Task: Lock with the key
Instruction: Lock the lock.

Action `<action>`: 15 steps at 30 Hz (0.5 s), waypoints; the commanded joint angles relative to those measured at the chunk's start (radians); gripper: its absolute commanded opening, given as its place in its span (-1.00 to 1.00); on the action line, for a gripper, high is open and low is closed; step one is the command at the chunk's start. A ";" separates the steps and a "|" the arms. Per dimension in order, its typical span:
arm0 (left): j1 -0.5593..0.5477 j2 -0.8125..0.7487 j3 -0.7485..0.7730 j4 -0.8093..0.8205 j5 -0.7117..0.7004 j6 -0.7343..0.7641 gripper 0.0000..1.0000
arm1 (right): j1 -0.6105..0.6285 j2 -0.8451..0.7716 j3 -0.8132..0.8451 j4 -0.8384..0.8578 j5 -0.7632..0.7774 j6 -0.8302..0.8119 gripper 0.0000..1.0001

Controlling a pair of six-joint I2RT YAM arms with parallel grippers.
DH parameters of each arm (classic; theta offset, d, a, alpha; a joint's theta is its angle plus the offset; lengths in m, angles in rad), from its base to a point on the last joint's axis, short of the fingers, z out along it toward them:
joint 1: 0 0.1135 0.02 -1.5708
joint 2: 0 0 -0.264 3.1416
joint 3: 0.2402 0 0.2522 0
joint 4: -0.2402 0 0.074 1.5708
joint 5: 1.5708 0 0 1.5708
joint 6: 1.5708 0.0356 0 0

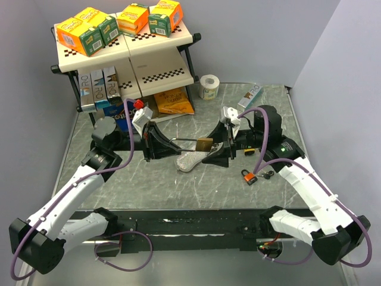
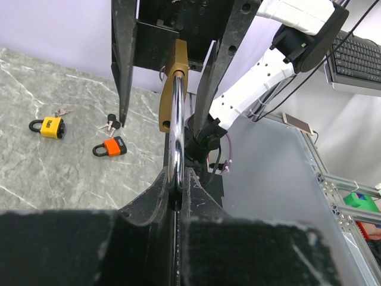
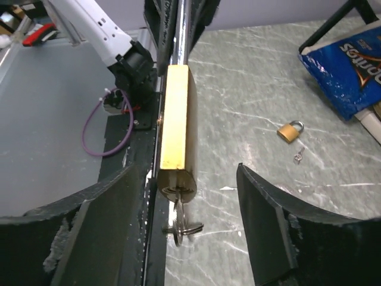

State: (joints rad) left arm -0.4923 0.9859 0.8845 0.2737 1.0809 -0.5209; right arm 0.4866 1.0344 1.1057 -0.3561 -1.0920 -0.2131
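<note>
A large brass padlock (image 1: pixel 204 144) hangs in mid-air over the table's middle, held level between the two arms. My left gripper (image 2: pixel 176 179) is shut on its steel shackle (image 2: pixel 177 119). In the right wrist view the padlock body (image 3: pixel 177 125) points toward the camera, with the key (image 3: pixel 180 223) and its ring sticking out of the keyhole. My right gripper (image 3: pixel 187 196) stands open around that end, its fingers (image 3: pixel 268 208) apart from both key and body.
An orange padlock (image 1: pixel 249 176) with keys lies on the table to the right, and a yellow padlock (image 2: pixel 50 126) lies beyond it. A small brass padlock (image 3: pixel 289 131), a silver pouch (image 1: pixel 191 161), a chips bag (image 1: pixel 174 102) and a shelf rack (image 1: pixel 128 56) stand further back.
</note>
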 commanded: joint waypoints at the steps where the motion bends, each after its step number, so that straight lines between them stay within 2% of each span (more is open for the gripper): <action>1: 0.003 -0.033 0.007 0.125 -0.006 -0.027 -0.98 | 0.013 -0.005 0.032 0.082 -0.054 0.050 0.44; 10: 0.003 -0.035 0.004 0.116 -0.013 -0.013 -0.98 | 0.030 0.010 0.046 0.080 -0.062 0.058 -0.02; 13: 0.003 -0.035 0.004 0.101 -0.013 0.005 -0.98 | 0.030 0.021 0.057 0.075 -0.074 0.069 -0.30; 14: 0.003 -0.033 0.005 0.095 -0.015 0.012 -0.98 | 0.030 0.023 0.062 0.077 -0.080 0.079 -0.48; 15: 0.003 -0.035 0.005 0.090 -0.013 0.021 -0.98 | 0.032 0.026 0.065 0.080 -0.085 0.087 -0.58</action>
State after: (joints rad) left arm -0.4923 0.9844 0.8696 0.2886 1.0767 -0.5339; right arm 0.5079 1.0477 1.1149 -0.3180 -1.1213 -0.1635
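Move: The lock body hangs about 3 cm to the left of the right hand point, level in height and reach, between its open fingers; the key in its near end is about at that point. From the left hand, which grips the shackle, the body lies some 8 cm to the right. From the right hand, the orange padlock lies about 17 cm right and 7 cm ahead, the white brush 7 cm left and 15 cm ahead, both roughly 28 cm below. The right hand shuts its wide-open fingers to under half their former gap around the keyed end of the lock body, drifting about 1 cm back, up and leftward in along the lock with hardly any wrist turn. The left hand stays in place and keeps its pinch on the shackle, holding the lock out towards the right hand, while the right fingers come in close on either side of the body and key; a firm grip by them can't be made out yet. ##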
